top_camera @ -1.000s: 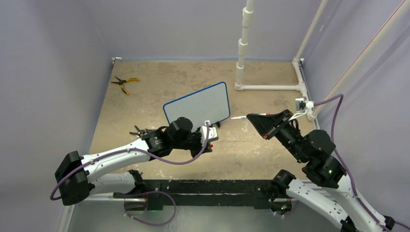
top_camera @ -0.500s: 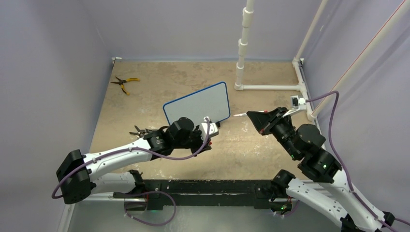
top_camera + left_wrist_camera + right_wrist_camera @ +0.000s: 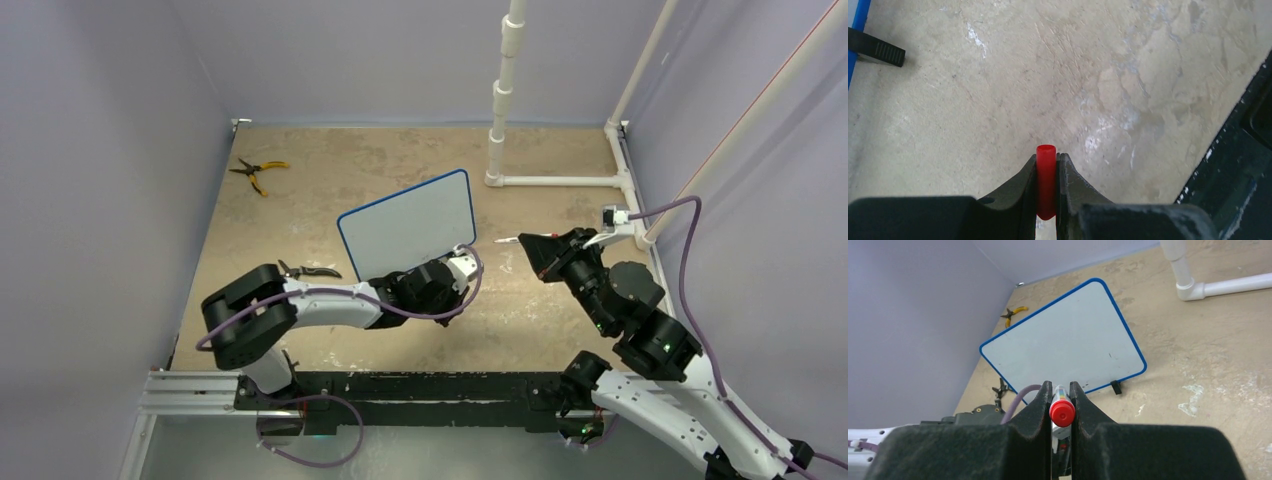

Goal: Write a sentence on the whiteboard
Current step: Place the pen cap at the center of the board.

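Observation:
The whiteboard, white with a thin blue frame, stands tilted mid-table on small black feet. Its face is bare white; no sentence is in view. My right gripper hangs just right of the board, shut on a marker with a red end; the marker's pale front points left at the board's right edge. My left gripper sits low by the board's near right corner, shut on a red marker cap. The board's blue edge and one foot show in the left wrist view.
Yellow-handled pliers lie at the far left. Dark pliers lie left of the board beside my left arm. A white pipe frame stands at the far right. A black rail runs along the near edge.
My left arm has folded inward, its elbow swinging right, and its gripper has slid right along the board's near edge. The right gripper has shifted slightly right with the marker.

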### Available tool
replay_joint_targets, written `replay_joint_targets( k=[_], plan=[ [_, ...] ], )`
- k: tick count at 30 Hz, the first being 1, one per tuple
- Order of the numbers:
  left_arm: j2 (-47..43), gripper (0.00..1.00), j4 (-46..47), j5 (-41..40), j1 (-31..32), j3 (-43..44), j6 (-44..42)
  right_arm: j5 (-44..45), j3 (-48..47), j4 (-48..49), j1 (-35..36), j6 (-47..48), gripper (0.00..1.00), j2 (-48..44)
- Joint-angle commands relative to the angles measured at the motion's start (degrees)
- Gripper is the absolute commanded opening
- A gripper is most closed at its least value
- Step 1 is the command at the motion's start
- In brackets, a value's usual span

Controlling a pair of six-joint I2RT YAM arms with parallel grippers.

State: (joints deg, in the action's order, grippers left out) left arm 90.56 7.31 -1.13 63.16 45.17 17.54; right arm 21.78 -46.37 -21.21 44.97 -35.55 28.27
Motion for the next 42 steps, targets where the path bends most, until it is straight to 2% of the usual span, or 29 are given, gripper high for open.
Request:
replay_joint_targets(
  k=[1, 5, 9, 11, 20, 25, 26, 28, 34, 42],
  plan=[
    [5.3, 0.0, 7.1, -3.4, 0.4, 5.4, 3.4, 3.7, 1.3, -0.2, 0.0, 1.4, 0.0, -1.3],
    [10.1, 0.0, 6.9, -4.8, 0.9, 7.7, 3.3, 4.1, 2.0, -0.3, 0.0, 2.0, 0.0, -1.0],
    [13.1, 0.06, 7.1, -5.8, 1.0, 8.3, 3.8, 4.5, 2.0, -0.3, 0.0, 2.3, 0.0, -1.0],
    [13.8, 0.15, 7.5, -5.7, 1.0, 8.3, 4.1, 4.5, 2.1, -0.2, -0.1, 2.4, 0.0, -1.2],
    [12.3, 0.42, 8.6, -3.7, 1.0, 8.0, 3.9, 4.3, 3.0, 0.7, 0.0, 2.5, 0.0, -2.0],
    [7.6, 0.53, 6.7, -3.0, 1.0, 8.2, 2.3, 4.1, 3.0, 0.8, 0.0, 2.6, 0.0, -2.3],
    [5.9, 0.62, 6.1, -3.0, 1.0, 8.3, 1.7, 4.0, 3.0, 0.7, 0.0, 2.6, 0.0, -2.5],
    [2.5, 0.69, 3.8, -3.7, 0.9, 8.8, 0.4, 3.9, 2.9, 0.8, 0.0, 2.6, 0.0, -2.9],
    [-7.0, 0.71, -6.0, -3.8, -1.4, 11.6, -2.6, 3.4, 2.7, 1.5, 0.0, 3.2, 0.0, -3.9],
    [-17.8, 0.72, -17.7, 4.1, -11.6, 15.6, -4.5, 0.4, 2.2, 4.6, 0.0, 5.0, 0.0, -3.4]
  ],
)
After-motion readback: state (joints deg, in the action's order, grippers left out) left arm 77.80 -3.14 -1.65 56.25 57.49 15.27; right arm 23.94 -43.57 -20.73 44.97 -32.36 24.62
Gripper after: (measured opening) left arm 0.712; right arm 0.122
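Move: The left hand already holds the red pen cap; its landing spot on the bare table is about 2 cm ahead, 4 cm to the right and 4 cm below. The whiteboard's middle lies roughly 18 cm ahead and 9 cm left, and its right foot some 12 cm straight ahead, both low. From the right hand, which holds the open pen, the spot is level fore and aft, about 10 cm left and 30 cm below. Left hand eases the pen cap right, down and forward onto the table, opens, then rises about 18 cm. ##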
